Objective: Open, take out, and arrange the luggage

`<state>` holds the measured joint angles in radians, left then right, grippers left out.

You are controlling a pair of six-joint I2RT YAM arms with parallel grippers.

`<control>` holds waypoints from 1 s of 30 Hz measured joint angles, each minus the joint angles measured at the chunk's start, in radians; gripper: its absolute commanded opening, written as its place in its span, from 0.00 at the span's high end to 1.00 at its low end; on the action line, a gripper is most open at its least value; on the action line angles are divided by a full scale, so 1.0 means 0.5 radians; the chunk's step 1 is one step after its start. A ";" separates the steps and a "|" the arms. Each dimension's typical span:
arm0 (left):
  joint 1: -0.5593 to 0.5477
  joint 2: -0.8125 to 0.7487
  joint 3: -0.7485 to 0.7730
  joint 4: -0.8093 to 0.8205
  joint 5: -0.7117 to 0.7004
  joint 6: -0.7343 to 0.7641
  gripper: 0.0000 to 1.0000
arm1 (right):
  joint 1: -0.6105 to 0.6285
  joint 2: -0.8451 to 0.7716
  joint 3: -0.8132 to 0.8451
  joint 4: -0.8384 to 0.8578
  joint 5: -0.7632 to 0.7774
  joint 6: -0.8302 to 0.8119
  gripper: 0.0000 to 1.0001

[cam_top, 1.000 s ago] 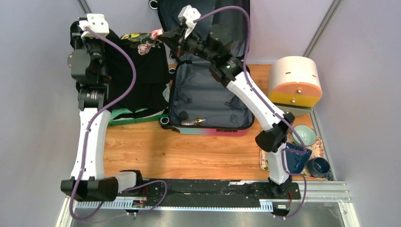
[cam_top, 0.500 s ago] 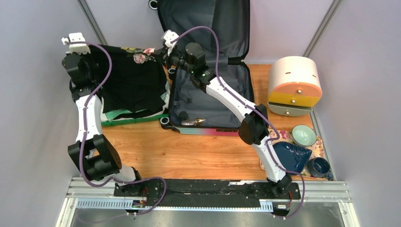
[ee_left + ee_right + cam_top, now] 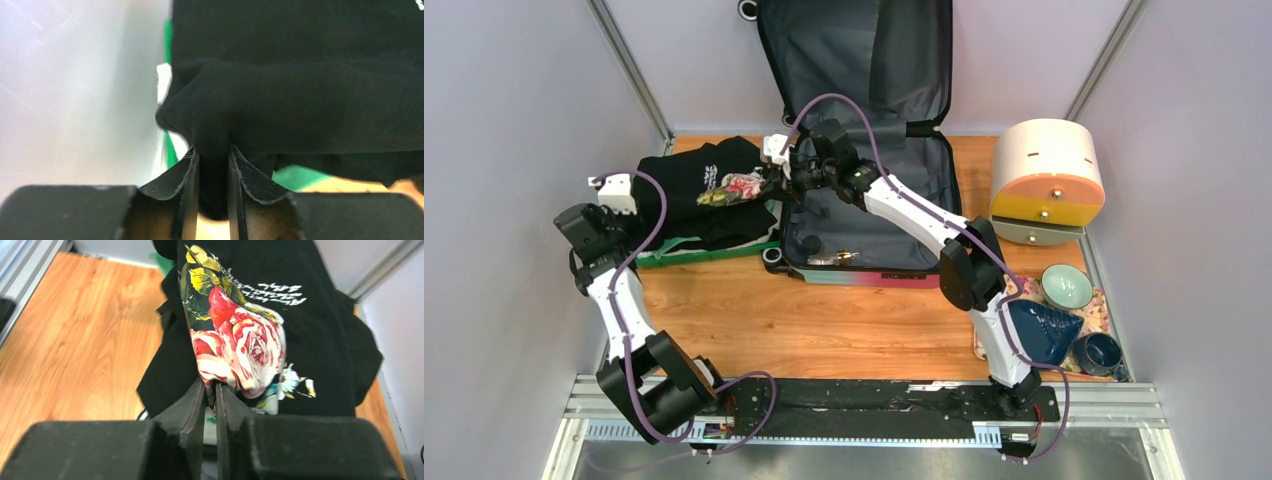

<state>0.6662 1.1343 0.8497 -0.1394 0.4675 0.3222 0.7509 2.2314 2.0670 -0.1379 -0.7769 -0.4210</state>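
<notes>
The luggage [image 3: 864,215] lies open in the middle of the table, grey lining up, its lid [image 3: 864,60] leaning on the back wall. Left of it a black T-shirt [image 3: 694,195] with a rose print is draped over the green tray [image 3: 674,255]. My left gripper [image 3: 637,207] pinches the shirt's left edge; the left wrist view shows black cloth [image 3: 300,75] filling the narrow gap of that gripper [image 3: 212,155]. My right gripper [image 3: 769,180] holds the right edge by the luggage rim. In the right wrist view, that gripper [image 3: 210,385] is shut on the printed fold [image 3: 240,340].
A cream-and-orange round container [image 3: 1046,175] stands at the back right. Near the right edge are a pale bowl [image 3: 1066,285], a blue dish [image 3: 1039,330] and a dark cup [image 3: 1099,352]. A small item [image 3: 839,258] lies in the luggage. Walls close in on both sides.
Both arms have come down with the shirt, from held up and spread to draped on the tray. The left arm dropped low and nearer; the right moved down beside the luggage rim.
</notes>
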 measured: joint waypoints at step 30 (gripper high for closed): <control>-0.720 0.324 1.252 -1.391 0.609 -0.109 0.16 | -0.714 -0.922 -0.217 -0.839 0.046 0.175 0.12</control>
<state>0.3061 1.2964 1.4757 -0.8349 0.7719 0.2676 0.3939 1.7702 1.9583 -0.5575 -0.7540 -0.3332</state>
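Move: The left hand still has the black flower-print shirt by its left edge; the shirt's middle lies about 17 cm to its right, 3 cm ahead and 5 cm lower, with the green tray under it, 17 cm to the right and some 12 cm down. From the right hand, still on the shirt's right side, that middle is about 11 cm to the left and level. The open suitcase's middle is 22 cm to its right and 3 cm back, the perfume bottle 14 cm right and 14 cm back. Both hands let go of the shirt over the tray, fingers opening wide as they sink 3–4 cm and ease back 3–5 cm. Then both rise and swing right, the left about 18 cm to come above the shirt, the right about 22 cm clear of it and over the open suitcase, each turning some 25–35 degrees clockwise late on. ##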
